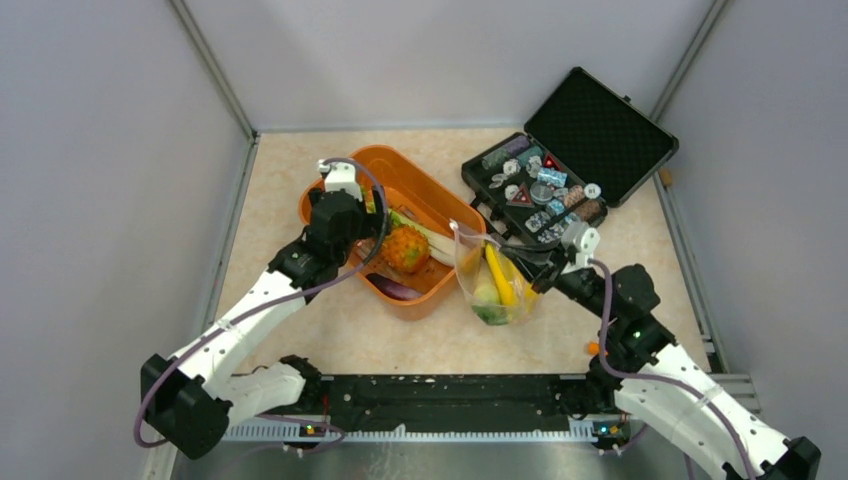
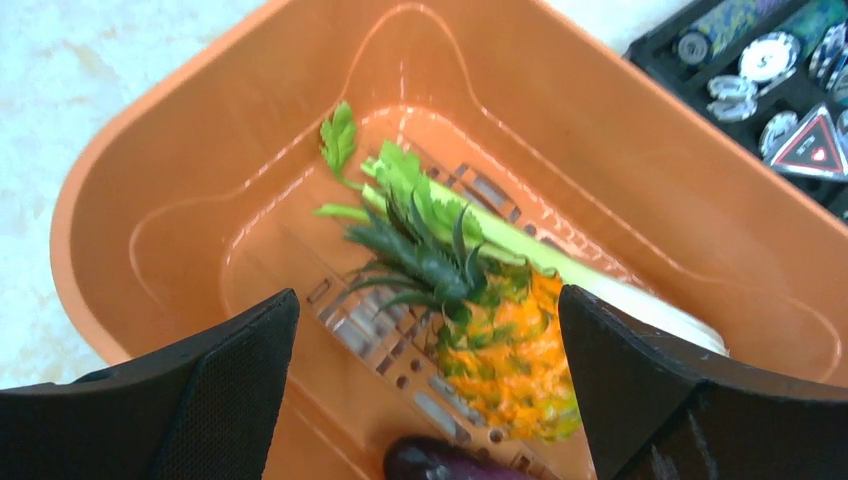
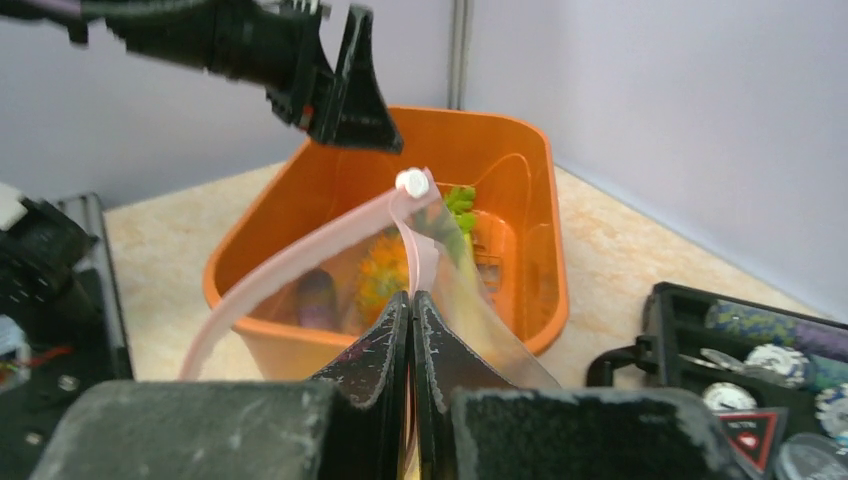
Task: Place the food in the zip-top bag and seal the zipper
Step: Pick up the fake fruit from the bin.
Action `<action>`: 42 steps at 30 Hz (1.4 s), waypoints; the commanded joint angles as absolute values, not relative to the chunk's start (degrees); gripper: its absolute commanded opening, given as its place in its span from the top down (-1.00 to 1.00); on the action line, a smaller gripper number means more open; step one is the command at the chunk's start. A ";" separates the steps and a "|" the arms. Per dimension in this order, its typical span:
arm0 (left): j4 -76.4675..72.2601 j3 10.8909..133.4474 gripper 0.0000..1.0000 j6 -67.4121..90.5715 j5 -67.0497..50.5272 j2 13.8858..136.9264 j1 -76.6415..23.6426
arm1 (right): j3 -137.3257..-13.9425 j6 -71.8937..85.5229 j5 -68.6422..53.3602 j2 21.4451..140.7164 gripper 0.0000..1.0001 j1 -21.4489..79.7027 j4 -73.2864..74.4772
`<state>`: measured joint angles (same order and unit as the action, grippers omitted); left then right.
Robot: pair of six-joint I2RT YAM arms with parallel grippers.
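The orange pineapple (image 2: 510, 350) with a green crown lies in the orange tub (image 2: 150, 180), beside the leafy green-white stalk (image 2: 500, 245) and the purple eggplant (image 2: 440, 462). My left gripper (image 2: 428, 295) hangs open high over the left part of the tub, apart from the pineapple. The clear zip-top bag (image 1: 495, 285) hangs to the right of the tub with a banana (image 1: 498, 272) and other food inside. My right gripper (image 3: 412, 298) is shut on the bag's mouth, pinching the pinkish zipper (image 3: 280, 270), which loops open towards the tub.
An open black case (image 1: 560, 185) of small trinkets lies at the back right, close behind the bag. Grey walls enclose the table on three sides. The tub (image 1: 330, 195) sits just left of the bag, and the left arm reaches over its near left rim.
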<state>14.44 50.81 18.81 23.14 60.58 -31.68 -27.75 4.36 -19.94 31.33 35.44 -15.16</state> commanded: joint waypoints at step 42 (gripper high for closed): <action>34.15 75.02 -0.97 15.58 -11.86 86.87 -24.87 | -34.12 -4.27 0.64 33.90 1.00 35.16 -8.60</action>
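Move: The pineapple, my likeliest pick, lies in the orange bin about 16 cm below my open left hand, some 6 cm to its right and 2 cm ahead. The celery lies some 7 cm ahead of that hand and 8 cm to its right, the eggplant about 6 cm back and 4 cm to its right, both some 18 cm down. From my right hand, which holds the bag, the pineapple is about 12 cm ahead, 20 cm to the left and 24 cm lower. With fingers wide open, I take my left hand forward over the bin, swing it about 9 cm right, then bring it back and sink some 7 cm towards the pineapple, tipping the fingers down and turning clockwise. My right hand keeps its pinch on the bag's edge, dips, then carries it right and forward about 5 cm each, turning clockwise too. ##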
